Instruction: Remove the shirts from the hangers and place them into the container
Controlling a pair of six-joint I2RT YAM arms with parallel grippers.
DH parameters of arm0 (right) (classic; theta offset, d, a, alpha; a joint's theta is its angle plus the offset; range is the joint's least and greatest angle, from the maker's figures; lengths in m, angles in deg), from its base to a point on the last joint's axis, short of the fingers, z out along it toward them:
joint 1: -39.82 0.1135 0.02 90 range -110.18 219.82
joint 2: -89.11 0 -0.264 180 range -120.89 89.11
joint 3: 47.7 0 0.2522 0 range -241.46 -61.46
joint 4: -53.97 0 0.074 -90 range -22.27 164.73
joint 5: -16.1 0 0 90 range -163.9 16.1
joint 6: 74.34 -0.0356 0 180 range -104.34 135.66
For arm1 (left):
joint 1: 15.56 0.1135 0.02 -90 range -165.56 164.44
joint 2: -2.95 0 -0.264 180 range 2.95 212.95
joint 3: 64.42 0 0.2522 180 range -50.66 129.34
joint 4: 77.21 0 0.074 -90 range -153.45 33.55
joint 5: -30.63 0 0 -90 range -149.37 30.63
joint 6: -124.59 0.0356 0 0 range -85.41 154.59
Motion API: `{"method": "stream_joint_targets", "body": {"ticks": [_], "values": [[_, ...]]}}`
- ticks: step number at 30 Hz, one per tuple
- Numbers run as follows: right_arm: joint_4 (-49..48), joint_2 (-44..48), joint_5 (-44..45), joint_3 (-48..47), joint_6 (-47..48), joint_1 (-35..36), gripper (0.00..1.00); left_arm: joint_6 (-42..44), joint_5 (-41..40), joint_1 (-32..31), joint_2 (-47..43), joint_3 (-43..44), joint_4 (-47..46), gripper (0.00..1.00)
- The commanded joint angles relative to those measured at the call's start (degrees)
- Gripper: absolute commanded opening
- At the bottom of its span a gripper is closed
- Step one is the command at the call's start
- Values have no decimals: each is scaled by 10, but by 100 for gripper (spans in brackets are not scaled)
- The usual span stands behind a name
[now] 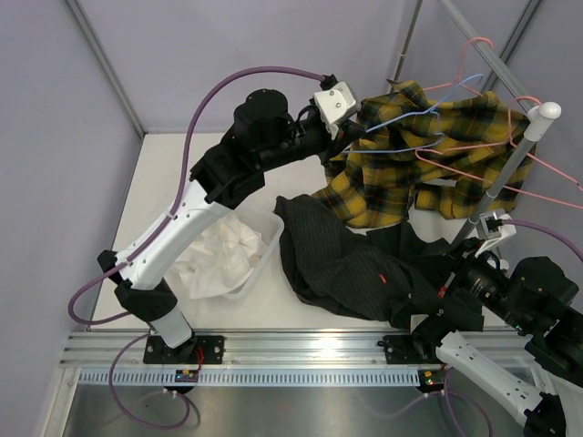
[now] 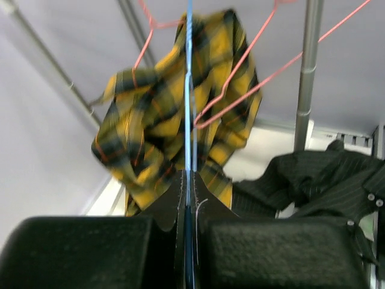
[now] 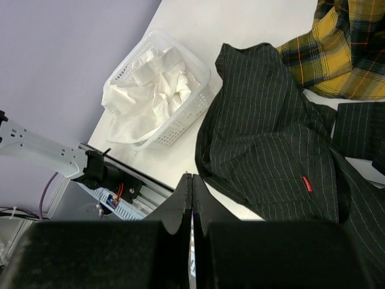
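The yellow-and-black plaid shirt [image 1: 392, 168] [image 2: 156, 120] hangs on a pink hanger. My left gripper [image 1: 351, 127] [image 2: 187, 176] is shut on a bare light blue hanger's wire, beside the shirt's collar. The black pinstriped shirt [image 1: 351, 264] [image 3: 271, 150] lies spread on the table. The white shirt [image 1: 214, 259] [image 3: 150, 90] is bunched in the container [image 1: 271, 238] [image 3: 198, 96]. My right gripper [image 1: 437, 314] [image 3: 191, 176] hovers shut and holding nothing, over the black shirt's near edge. Pink hangers [image 1: 519, 150] [image 2: 240, 66] hang on the rack.
A white pole with a round knob [image 1: 547, 111] slants over the back right of the table and carries the hangers; it shows as a grey pole [image 2: 307, 72] in the left wrist view. The aluminium rail [image 1: 301, 350] with both arm bases runs along the near edge.
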Motion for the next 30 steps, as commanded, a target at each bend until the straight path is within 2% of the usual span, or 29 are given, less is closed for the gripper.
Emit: {"method": "stream_joint_targets", "body": {"ticks": [1, 3, 9, 16, 23, 30], "values": [[5, 9, -6, 4, 2, -1, 0, 8, 60, 1, 47, 85, -39, 0], [15, 9, 10, 3, 7, 0, 0, 12, 75, 2, 64, 116, -41, 0], [23, 7, 20, 4, 14, -1, 0, 23, 108, 5, 80, 113, -78, 0], [17, 8, 17, 11, 8, 0, 0, 9, 122, 11, 132, 170, -92, 0], [18, -2, 18, -9, 13, 0, 0, -18, 128, 17, 153, 162, -113, 0], [18, 1, 18, -5, 12, 0, 0, -16, 86, 18, 64, 35, -168, 0]]}}
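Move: The blue hanger is already in the left hand, its hook end reaching out to the right; the rack rail it is taken to lies some 35 cm right, 11 cm ahead and a little above. The near pink hanger is about 33 cm right and 4 cm ahead, slightly lower; the plaid shirt hangs roughly 20 cm right, 12 cm ahead and 14 cm lower. From the right hand the rail spot is about 28 cm ahead, 11 cm right and 18 cm up. The blue hanger stays pinched in the left hand's shut fingers and is carried hook first to the right, about 6.5 cm towards the rail and some 3 cm forward. The hand lifts a couple of centimetres early on, then sinks below its starting height late, while turning about 10 degrees clockwise. ##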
